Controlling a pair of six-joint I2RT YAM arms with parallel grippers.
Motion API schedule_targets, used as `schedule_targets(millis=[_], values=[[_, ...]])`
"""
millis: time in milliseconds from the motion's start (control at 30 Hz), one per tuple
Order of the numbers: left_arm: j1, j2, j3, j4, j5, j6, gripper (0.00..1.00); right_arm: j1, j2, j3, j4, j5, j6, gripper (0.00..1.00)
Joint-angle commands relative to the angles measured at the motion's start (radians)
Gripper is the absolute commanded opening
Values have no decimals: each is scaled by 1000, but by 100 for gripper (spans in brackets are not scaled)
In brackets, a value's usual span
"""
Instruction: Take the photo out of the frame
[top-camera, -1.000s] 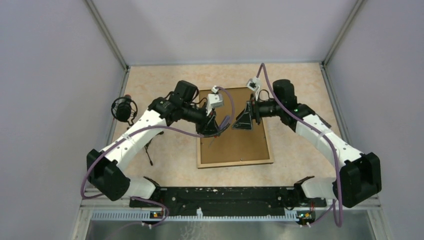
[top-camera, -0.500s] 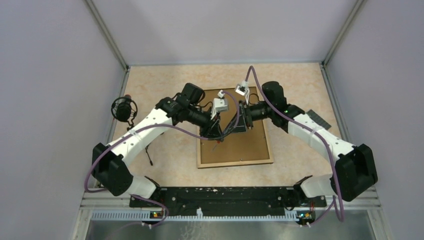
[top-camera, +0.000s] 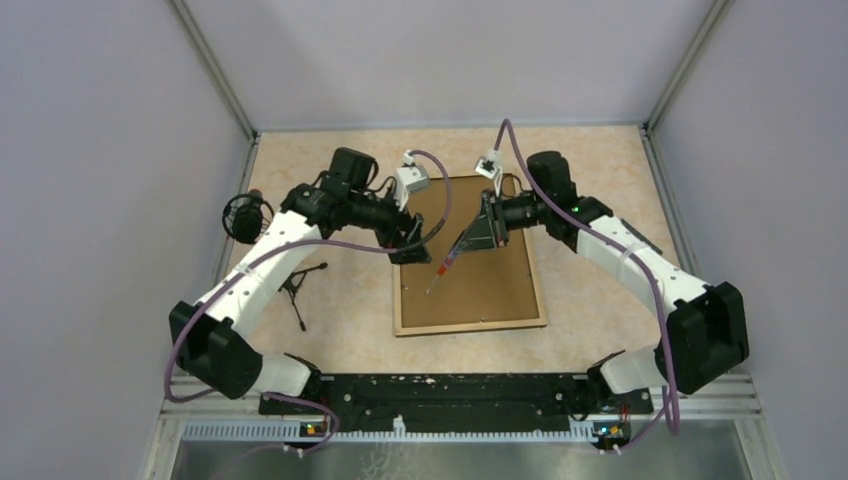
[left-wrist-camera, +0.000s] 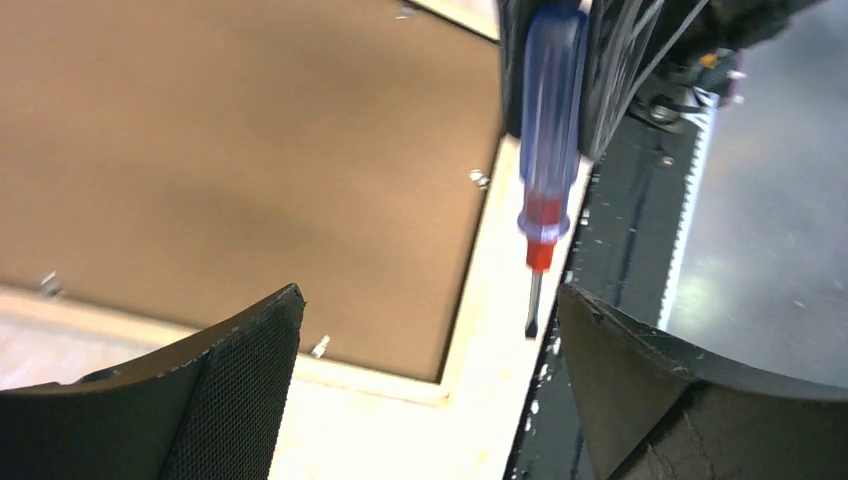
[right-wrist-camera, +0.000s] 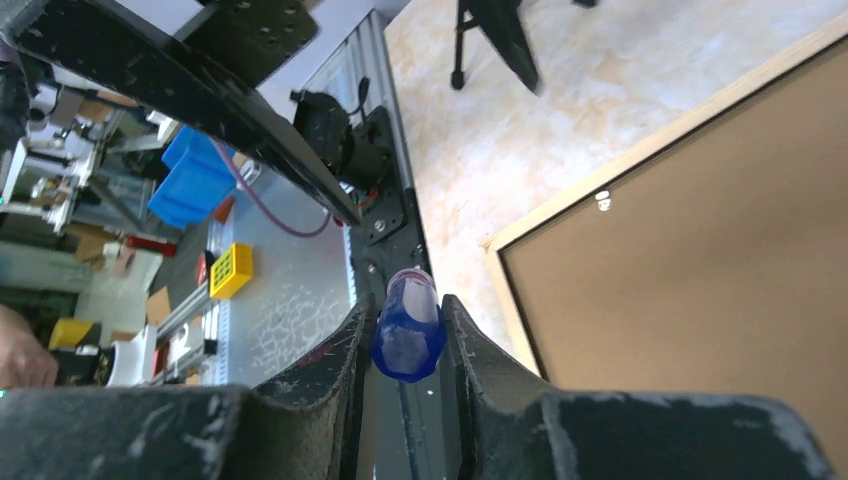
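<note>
The frame (top-camera: 485, 292) lies face down on the table, its brown board back (left-wrist-camera: 240, 140) up, with small metal tabs (left-wrist-camera: 480, 179) along the rim. The photo is hidden under that board. A screwdriver (top-camera: 446, 264) with a blue handle (left-wrist-camera: 548, 110) and a red collar hangs over the frame, tip down. My right gripper (top-camera: 480, 233) is shut on its handle (right-wrist-camera: 408, 335). To the screwdriver's left, my left gripper (top-camera: 414, 245) stands open and apart from it, nothing between its fingers (left-wrist-camera: 250, 350).
A black microphone (top-camera: 247, 217) on a small tripod (top-camera: 297, 291) stands at the table's left edge. The black base rail (top-camera: 450, 392) runs along the near edge. Walls close in the table on three sides.
My right gripper came in and shut on the screwdriver's handle. My left gripper let the tool go, opened wide and moved slightly away from my base.
</note>
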Motion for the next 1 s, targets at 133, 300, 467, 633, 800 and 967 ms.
schedule_targets(millis=[133, 300, 467, 633, 800, 967], values=[[33, -267, -55, 49, -176, -44, 99, -81, -4, 92, 51, 48, 59, 0], [35, -379, -204, 165, -190, -122, 99, -82, -61, 31, 147, 20, 140, 0], [35, -428, -323, 319, 33, -107, 99, -87, -177, -10, 112, 58, 111, 0], [23, -419, -352, 433, 141, -171, 99, -121, -234, -74, 177, 20, 182, 0], [-15, -345, -309, 453, 154, -162, 99, -121, -231, -107, 262, -41, 268, 0], [-89, -272, -302, 489, 155, -209, 94, -121, -226, -128, 365, -59, 341, 0]])
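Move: The screwdriver, already held by its handle in the right hand, has its middle about 4 cm back, 6 cm right and 3 cm below the wide-open left hand; from the right hand it lies about 3 cm left, 4 cm back and 3 cm down. The frame's backing board is centred some 12 cm right, 4 cm ahead and 19 cm below the left hand. On the board, the left-edge clip is about 3 cm left of that hand and 4 cm back, the near-edge clip 15 cm right and 11 cm back. The screwdriver stays gripped by its handle as the right hand, after a brief forward swing and return, lifts it about 5 cm and takes it some 3 cm right, levelling slightly. The left hand, fingers kept wide, loops left and up, swings back about 5 cm, then comes in rightward again towards the shank's tip, its fingers tilting up some 15 degrees towards level. ##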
